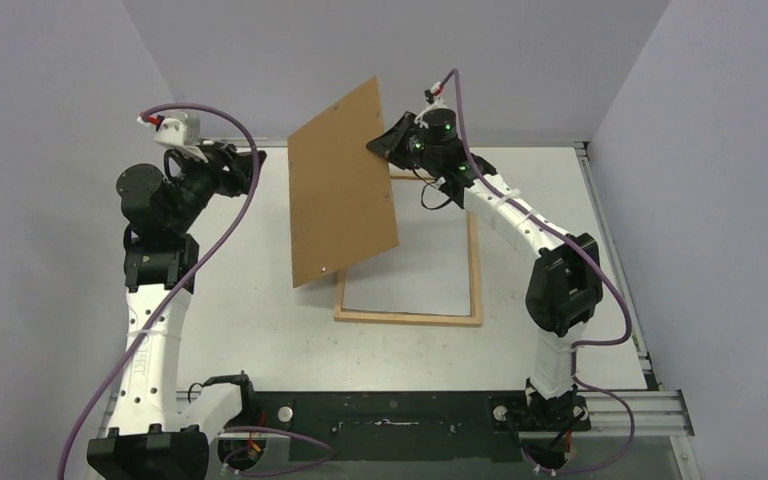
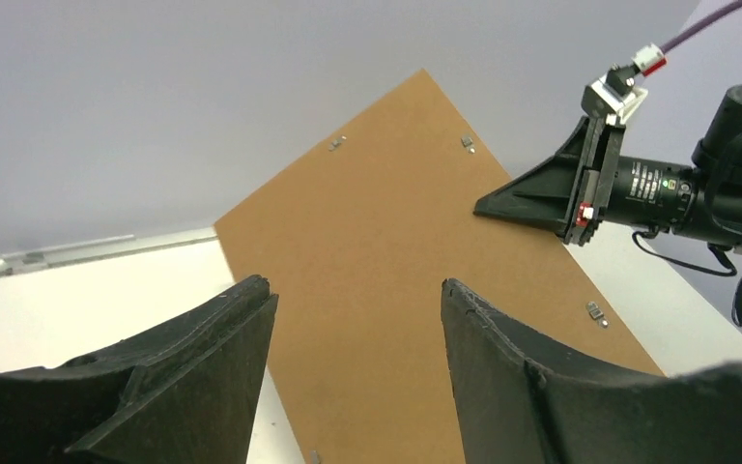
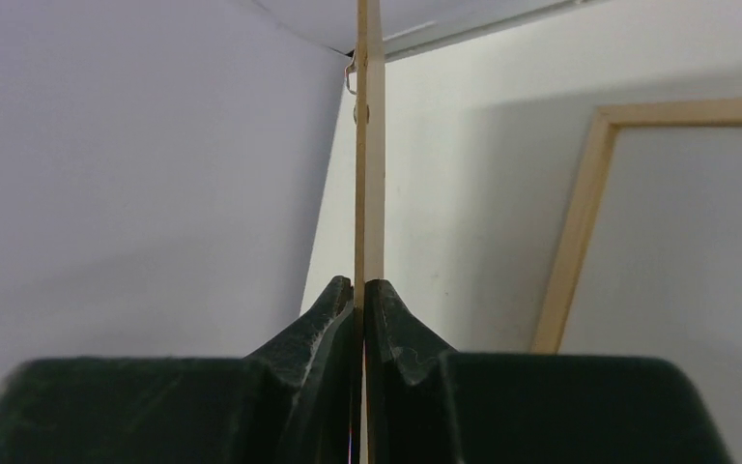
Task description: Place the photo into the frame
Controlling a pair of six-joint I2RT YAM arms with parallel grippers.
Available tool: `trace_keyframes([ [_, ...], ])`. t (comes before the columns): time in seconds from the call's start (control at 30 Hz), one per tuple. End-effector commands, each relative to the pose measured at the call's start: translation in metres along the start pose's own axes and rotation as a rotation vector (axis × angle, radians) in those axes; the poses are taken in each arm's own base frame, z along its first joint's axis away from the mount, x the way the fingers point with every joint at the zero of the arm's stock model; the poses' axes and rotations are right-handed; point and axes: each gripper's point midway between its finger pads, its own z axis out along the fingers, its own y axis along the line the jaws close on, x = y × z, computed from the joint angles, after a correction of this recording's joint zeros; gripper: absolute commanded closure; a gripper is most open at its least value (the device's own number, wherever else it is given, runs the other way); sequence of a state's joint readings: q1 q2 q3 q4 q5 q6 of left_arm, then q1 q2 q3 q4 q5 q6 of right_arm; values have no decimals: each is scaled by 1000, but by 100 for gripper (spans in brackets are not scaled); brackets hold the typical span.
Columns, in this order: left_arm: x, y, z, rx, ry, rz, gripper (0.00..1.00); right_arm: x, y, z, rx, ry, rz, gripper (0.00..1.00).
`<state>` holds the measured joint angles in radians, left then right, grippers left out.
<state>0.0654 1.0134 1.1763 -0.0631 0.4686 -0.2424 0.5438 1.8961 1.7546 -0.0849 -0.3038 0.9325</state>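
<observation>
My right gripper (image 1: 378,146) (image 3: 363,286) is shut on the upper right edge of a flat brown backing board (image 1: 345,185), which hangs tilted above the table. The right wrist view shows the board (image 3: 370,145) edge-on between the fingers. The light-wood frame (image 1: 410,318) (image 3: 570,261) lies flat on the table, partly under the board. A pale surface fills the frame; I cannot tell whether it is the photo. My left gripper (image 1: 258,160) (image 2: 357,285) is open and empty, left of the board (image 2: 396,271) and pointing at its face.
Small metal clips (image 2: 594,312) sit along the board's edges. Pale walls close in the table (image 1: 260,320) at the back and both sides. A dark metal rail (image 1: 410,412) with the arm bases runs along the near edge.
</observation>
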Motion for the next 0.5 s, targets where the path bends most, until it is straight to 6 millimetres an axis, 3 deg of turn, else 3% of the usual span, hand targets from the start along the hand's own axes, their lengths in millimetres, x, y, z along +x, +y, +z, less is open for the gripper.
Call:
trace_keyframes([
  [0.0,17,21,5,-108,33,-99,37,-29,23,-24,-50,-83,112,100],
  [0.13,59,47,8,-220,142,-154,32,-39,-4,-41,-6,-103,152,100],
  [0.27,99,57,9,-243,194,-212,26,-58,-27,-61,6,-155,176,100],
  [0.47,144,76,12,-314,244,-334,3,-88,-41,-90,-77,-224,174,100],
])
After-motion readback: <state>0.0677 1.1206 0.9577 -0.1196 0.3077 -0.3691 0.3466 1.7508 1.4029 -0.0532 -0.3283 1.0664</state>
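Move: Below the right hand, which still pinches the backing board by its right edge, the frame lies flat, its middle about 31 cm down, 9 cm to the right and 5 cm back. The board's middle is some 9 cm left of that hand, level with it fore and aft and about 12 cm lower. From the empty left hand the board's middle is roughly 10 cm ahead, 13 cm right and 24 cm below; the frame's is about 6 cm ahead, 31 cm right and 41 cm down. Bringing the tilted board across towards the frame, the right hand sinks about 7 cm and swings some 11 cm right, down first and then mostly sideways, pinch kept, tipping down and turning slightly clockwise. The left hand, touching nothing, drops about 15 cm to the left of the board, edging forward, tilting down some 25 degrees and opening wide. ##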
